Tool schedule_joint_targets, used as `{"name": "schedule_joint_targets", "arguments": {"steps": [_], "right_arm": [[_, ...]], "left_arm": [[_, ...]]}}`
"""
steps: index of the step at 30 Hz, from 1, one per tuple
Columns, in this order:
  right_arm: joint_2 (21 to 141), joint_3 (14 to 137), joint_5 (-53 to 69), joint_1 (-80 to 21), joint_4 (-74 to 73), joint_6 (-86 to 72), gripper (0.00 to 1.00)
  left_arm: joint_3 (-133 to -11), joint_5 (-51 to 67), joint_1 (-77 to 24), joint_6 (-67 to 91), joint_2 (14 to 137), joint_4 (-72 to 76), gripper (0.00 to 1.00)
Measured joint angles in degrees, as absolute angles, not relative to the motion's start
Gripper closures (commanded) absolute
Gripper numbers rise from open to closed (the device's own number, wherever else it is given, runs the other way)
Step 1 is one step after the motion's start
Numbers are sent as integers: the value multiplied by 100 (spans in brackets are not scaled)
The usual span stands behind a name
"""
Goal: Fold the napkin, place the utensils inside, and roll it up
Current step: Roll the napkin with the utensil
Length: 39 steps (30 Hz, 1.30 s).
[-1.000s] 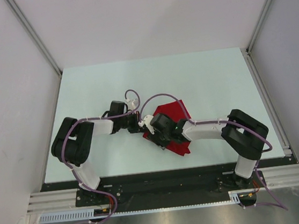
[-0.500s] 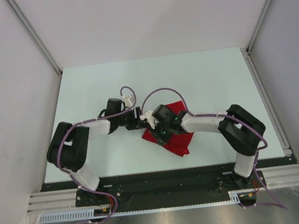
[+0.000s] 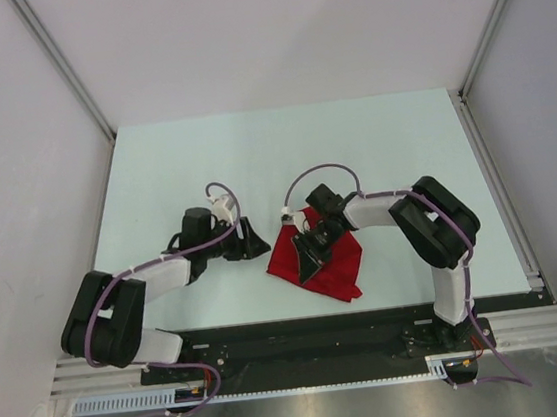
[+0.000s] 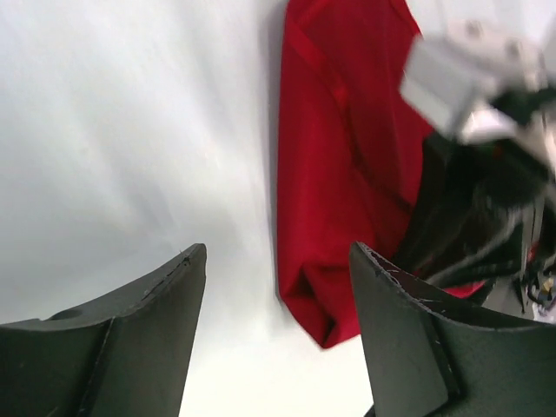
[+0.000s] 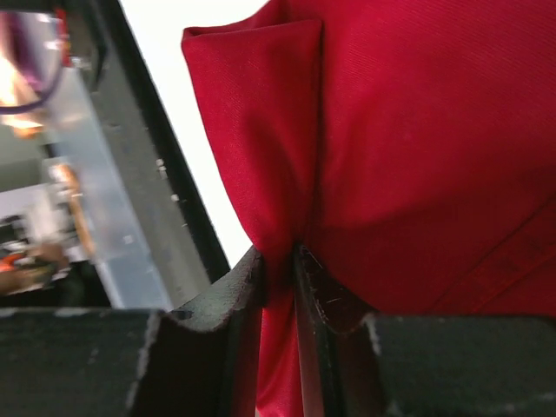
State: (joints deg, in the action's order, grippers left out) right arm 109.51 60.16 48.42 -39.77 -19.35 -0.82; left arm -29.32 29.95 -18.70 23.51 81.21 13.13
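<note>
The red napkin (image 3: 317,261) lies folded and rumpled on the pale table near the front middle. My right gripper (image 3: 309,254) is over it, shut on a pinched fold of the napkin (image 5: 261,174), which hangs between its fingers (image 5: 239,295). My left gripper (image 3: 254,241) sits just left of the cloth, open with nothing between its fingers (image 4: 174,295); a folded corner of the napkin (image 4: 334,217) lies ahead of it. The utensils are out of view.
The table (image 3: 154,172) is bounded by a dark front edge (image 3: 302,325) and white walls on three sides. Both arm bases stand at the near edge. Purple cables loop over each wrist.
My left gripper has opened, let go of the napkin and drawn back to the left. My right gripper has closed on the cloth.
</note>
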Motion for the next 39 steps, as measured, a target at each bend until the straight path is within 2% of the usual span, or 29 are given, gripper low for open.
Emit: {"name": "schedule_joint_targets", "arguments": {"steps": [8, 16, 17, 28, 31, 32, 35, 39], "right_arm": [[11703, 6438, 5892, -3494, -2401, -43, 78], [12068, 6659, 6313, -3391, -2672, 8, 78], [12081, 6663, 6335, -3389, -2676, 8, 78], [12171, 6687, 6469, -3312, -2696, 5, 78], [12189, 6689, 6497, -3297, -2696, 5, 78], [12195, 6689, 6504, -3288, -2696, 3, 78], [12210, 6689, 6539, -3271, -2696, 3, 78], [12213, 6689, 6545, -3249, -2692, -8, 72]], "left_arm": [[-2244, 3361, -2150, 2512, 7915, 2080, 32], [-2110, 3629, -2268, 2816, 8106, 2797, 38], [-2110, 3638, -2276, 2849, 8149, 2853, 43], [-2099, 3835, -2427, 3142, 8578, 3341, 65], [-2099, 3881, -2436, 3162, 8635, 3389, 79], [-2099, 3883, -2438, 3170, 8659, 3385, 87], [-2099, 3874, -2438, 3157, 8718, 3328, 100], [-2152, 3745, -2443, 3146, 8731, 3033, 100]]}}
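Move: The left hand, open and empty, has the napkin's near-left corner about 5 cm back towards the base, 3 cm to its right and 3 cm lower. From there the right fingertips stand 7 cm back and 10 cm right. The right hand already grips the rolled near edge between its fingers; that same near-left corner lies 2 cm forward and 8 cm left of it, and the napkin's near-right corner 6 cm back, 10 cm right. The left fingers shut at the napkin's near-left corner, seeming to pinch its edge: the hand first draws back about 5 cm, then drifts some 4 cm right as it closes, rolling slightly and sinking a little at the end. The right hand keeps its grip on the rolled edge, shifting barely 1.5 cm and turning about 20 degrees so its fingertips point more back towards the base. ##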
